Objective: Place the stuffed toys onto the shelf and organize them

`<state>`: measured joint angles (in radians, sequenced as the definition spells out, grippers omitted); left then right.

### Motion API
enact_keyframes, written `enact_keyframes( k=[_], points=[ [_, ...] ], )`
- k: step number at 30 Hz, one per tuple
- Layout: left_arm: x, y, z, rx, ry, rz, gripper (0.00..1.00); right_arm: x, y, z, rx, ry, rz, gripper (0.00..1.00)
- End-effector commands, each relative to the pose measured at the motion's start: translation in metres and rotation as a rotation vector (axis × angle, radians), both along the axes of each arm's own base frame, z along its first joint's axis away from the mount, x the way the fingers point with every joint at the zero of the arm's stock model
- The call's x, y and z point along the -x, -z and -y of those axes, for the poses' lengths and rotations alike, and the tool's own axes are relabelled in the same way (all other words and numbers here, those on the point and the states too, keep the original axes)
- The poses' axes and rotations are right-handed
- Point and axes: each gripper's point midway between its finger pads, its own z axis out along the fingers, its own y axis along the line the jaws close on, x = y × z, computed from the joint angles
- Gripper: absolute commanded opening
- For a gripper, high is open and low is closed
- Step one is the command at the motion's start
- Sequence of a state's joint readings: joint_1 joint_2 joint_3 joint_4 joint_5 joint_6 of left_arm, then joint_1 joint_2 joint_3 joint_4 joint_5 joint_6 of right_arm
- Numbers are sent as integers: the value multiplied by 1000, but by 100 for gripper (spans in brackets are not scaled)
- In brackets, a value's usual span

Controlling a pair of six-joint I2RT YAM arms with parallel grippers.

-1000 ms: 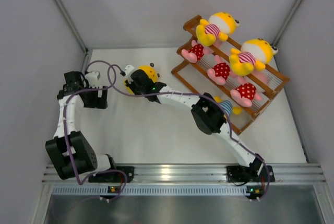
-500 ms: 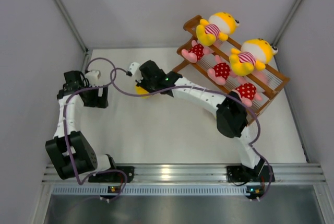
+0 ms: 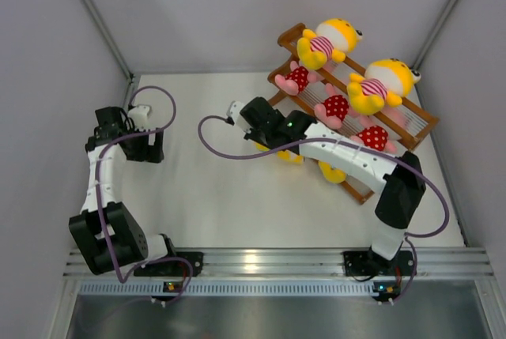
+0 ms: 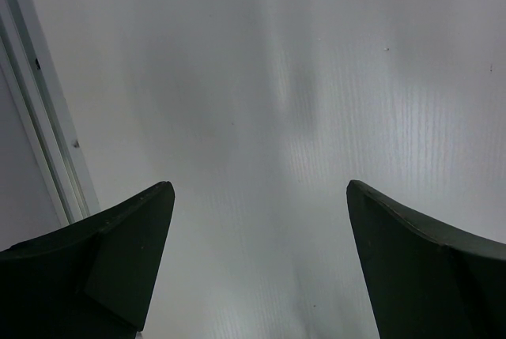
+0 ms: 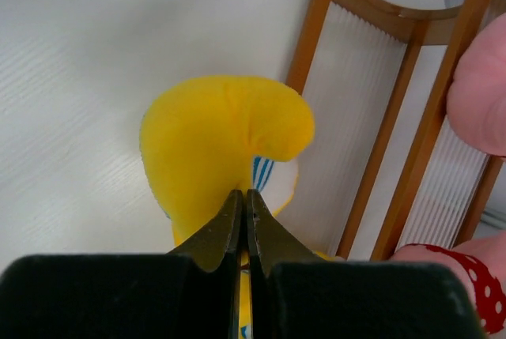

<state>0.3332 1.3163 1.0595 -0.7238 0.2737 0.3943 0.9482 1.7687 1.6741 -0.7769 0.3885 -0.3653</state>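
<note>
The brown wooden shelf [image 3: 276,103] stands at the back right. It holds two yellow toys in pink-striped shirts [image 3: 328,41] and three pink toys in red dotted outfits [image 3: 334,107]. Another yellow toy [image 3: 333,172] lies at its lowest tier, half hidden under my right arm. My right gripper [image 3: 278,143] is shut on a yellow toy in a blue-striped shirt [image 5: 209,145] and holds it just in front of the shelf's near-left corner [image 5: 304,35]. My left gripper [image 4: 259,189] is open and empty over bare table at the far left [image 3: 150,146].
Grey walls enclose the white table on three sides. A metal rail [image 4: 43,133] runs along the left edge next to my left gripper. A pink toy's limb [image 5: 478,78] and a red dotted outfit [image 5: 466,284] show at the right of the right wrist view.
My right arm has carried the yellow blue-striped toy from the table's middle rightward to the shelf's front-left corner. The left arm has not moved.
</note>
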Motion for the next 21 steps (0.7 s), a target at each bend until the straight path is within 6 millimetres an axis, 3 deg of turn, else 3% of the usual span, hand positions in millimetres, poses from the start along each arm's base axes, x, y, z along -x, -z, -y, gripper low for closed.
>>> enact_keyframes(
  k=[1,3,4,5,7,8,10,12,13,15,18,21],
  points=[
    [-13,-28,-2,-12,12,106,96,19,5,-2,-3,-48,-26,0],
    [-13,-29,0,-4,12,110,96,37,24,-20,-33,-113,-87,0],
    [-13,-30,0,-3,12,113,96,51,46,-25,-25,-153,-145,0],
    [-13,-30,0,-2,12,114,96,62,53,-41,-50,-196,-148,0],
    [-12,-30,0,-7,13,114,96,79,79,-48,-47,-228,-190,0],
    [-11,-29,0,-8,15,110,96,85,81,-58,-84,-237,-187,0],
    [-11,-28,-1,-13,14,108,97,90,93,-61,-95,-228,-196,0],
    [-10,-29,-1,-19,17,109,97,90,94,-67,-142,-209,-181,0],
    [-9,-28,-1,-20,19,108,97,90,96,-63,-144,-196,-172,5],
    [-8,-28,-1,-20,23,104,97,89,93,-63,-162,-181,-157,27],
    [-8,-30,1,-14,28,108,97,90,92,-56,-160,-162,-148,48],
    [-8,-30,3,-3,35,111,97,90,99,-43,-136,-127,-143,55]
  ],
)
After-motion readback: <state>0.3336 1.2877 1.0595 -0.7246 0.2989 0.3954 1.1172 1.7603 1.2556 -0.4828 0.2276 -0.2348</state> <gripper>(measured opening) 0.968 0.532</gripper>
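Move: The right hand already has the blue-striped yellow toy pinched high over the table. The open patch of table where it goes is roughly 2 cm back, 1 cm to the left and 15 cm below. The shelf's front rail stands about 3 cm ahead and 12 cm right, and the blue-striped toy on the bottom tier about 1 cm ahead and 20 cm right, both some 15 cm down. From the left hand the patch lies level ahead, some 36 cm right and 9 cm lower. Still pinching the toy, the right hand swoops down about 12 cm and back about 10, drifting slightly left, away from the shelf's front rail to the bare table before it, while the fingers tip some 10 degrees steeper and the hand turns a little counter-clockwise. As it slows near the table the fingers open to about half and let go of the toy, staying low beside its foot end. ##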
